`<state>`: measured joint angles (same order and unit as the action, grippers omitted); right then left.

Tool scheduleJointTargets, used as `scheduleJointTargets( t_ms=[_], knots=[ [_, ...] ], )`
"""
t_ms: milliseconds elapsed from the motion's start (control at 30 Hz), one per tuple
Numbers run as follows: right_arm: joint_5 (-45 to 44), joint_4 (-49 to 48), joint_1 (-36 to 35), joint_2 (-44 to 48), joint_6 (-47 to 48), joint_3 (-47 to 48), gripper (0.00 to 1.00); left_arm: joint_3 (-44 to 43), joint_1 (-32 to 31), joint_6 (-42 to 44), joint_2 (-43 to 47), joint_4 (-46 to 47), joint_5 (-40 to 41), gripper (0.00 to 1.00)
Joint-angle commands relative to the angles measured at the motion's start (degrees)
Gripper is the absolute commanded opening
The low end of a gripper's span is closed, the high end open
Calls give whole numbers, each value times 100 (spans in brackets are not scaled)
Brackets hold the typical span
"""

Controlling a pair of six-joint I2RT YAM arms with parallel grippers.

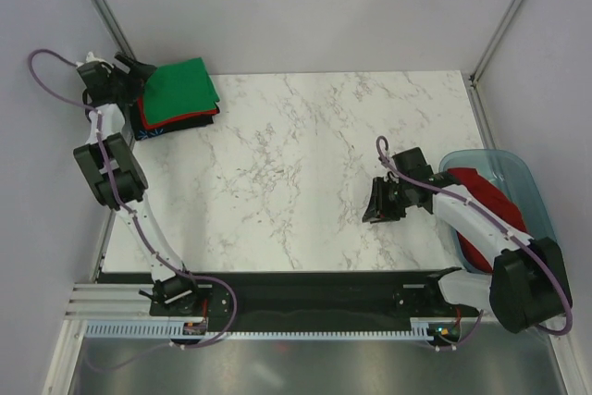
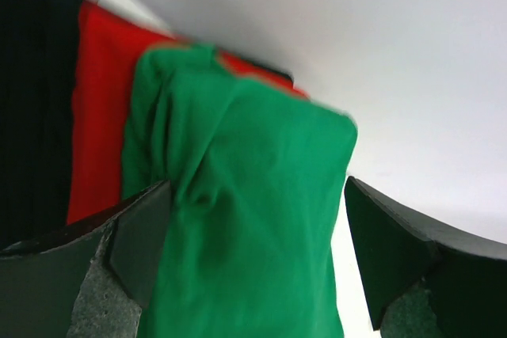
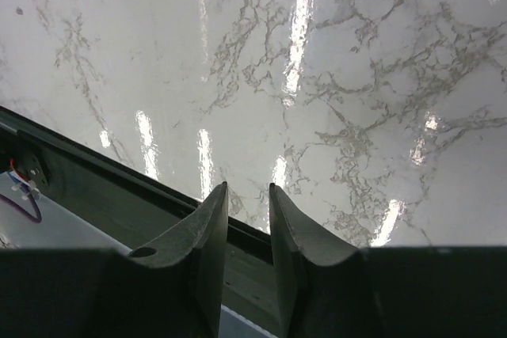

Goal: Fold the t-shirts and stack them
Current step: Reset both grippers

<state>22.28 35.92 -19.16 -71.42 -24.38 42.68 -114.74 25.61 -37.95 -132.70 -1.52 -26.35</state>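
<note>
A folded bright green t-shirt (image 1: 180, 88) lies on top of a stack at the table's far left corner. A red t-shirt (image 1: 150, 117) and a black one (image 1: 180, 121) lie under it. My left gripper (image 1: 132, 69) is at the stack's left edge. In the left wrist view it (image 2: 257, 251) is wide open, one finger on each side of the green shirt (image 2: 253, 195), not closed on it. The red shirt (image 2: 99, 116) shows beside it. Another red t-shirt (image 1: 481, 199) lies bunched in the blue tub. My right gripper (image 1: 379, 203) hovers over bare table, its jaws (image 3: 248, 189) almost together and empty.
The translucent blue plastic tub (image 1: 523, 173) stands at the table's right edge under my right arm. The marble table top (image 1: 296, 164) spreads between the stack and the tub. Grey walls close in the left, back and right sides. A black rail (image 3: 95, 187) runs along the near edge.
</note>
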Motion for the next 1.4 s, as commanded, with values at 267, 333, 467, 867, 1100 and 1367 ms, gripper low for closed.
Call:
scheduleJointTargets(
  t_ms=[267,333,467,867,1100,1367],
  knots=[
    [83,345,-185,822,-251,57,36,4730,866,-2295,2730,2920,147,96],
    [74,380,-229,884,-251,74,36,5405,1034,-2391,3317,3131,401,96],
    [118,354,-325,928,-321,83,37,6182,1175,-2550,4198,3193,763,96],
    [118,-269,-598,823,-690,-40,62,8150,948,-1760,7298,1059,-291,93],
    [31,-1087,-1124,340,-1130,-23,78,7933,-1661,-22,7970,-427,120,92],
    [-461,-1509,-1749,321,-1587,-75,86,7194,-5271,1631,7278,-1446,333,91]
  ],
)
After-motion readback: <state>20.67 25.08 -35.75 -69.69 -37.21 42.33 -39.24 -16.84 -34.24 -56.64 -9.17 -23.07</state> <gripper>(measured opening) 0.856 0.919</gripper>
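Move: The green t-shirt just laid on the stack is about 6 cm right of the open left hand, 4 cm back and some 11 cm below. The red t-shirt directly under it and the black one at the bottom lie 2 and 5 cm lower. From the right hand the green t-shirt is some 38 cm ahead and 56 cm left; the red t-shirt in the bin lies about 28 cm to its right, level with it fore and aft. The open left hand sweeps 35 cm back from the stack, then rightward; the right hand shifts left, opening. ##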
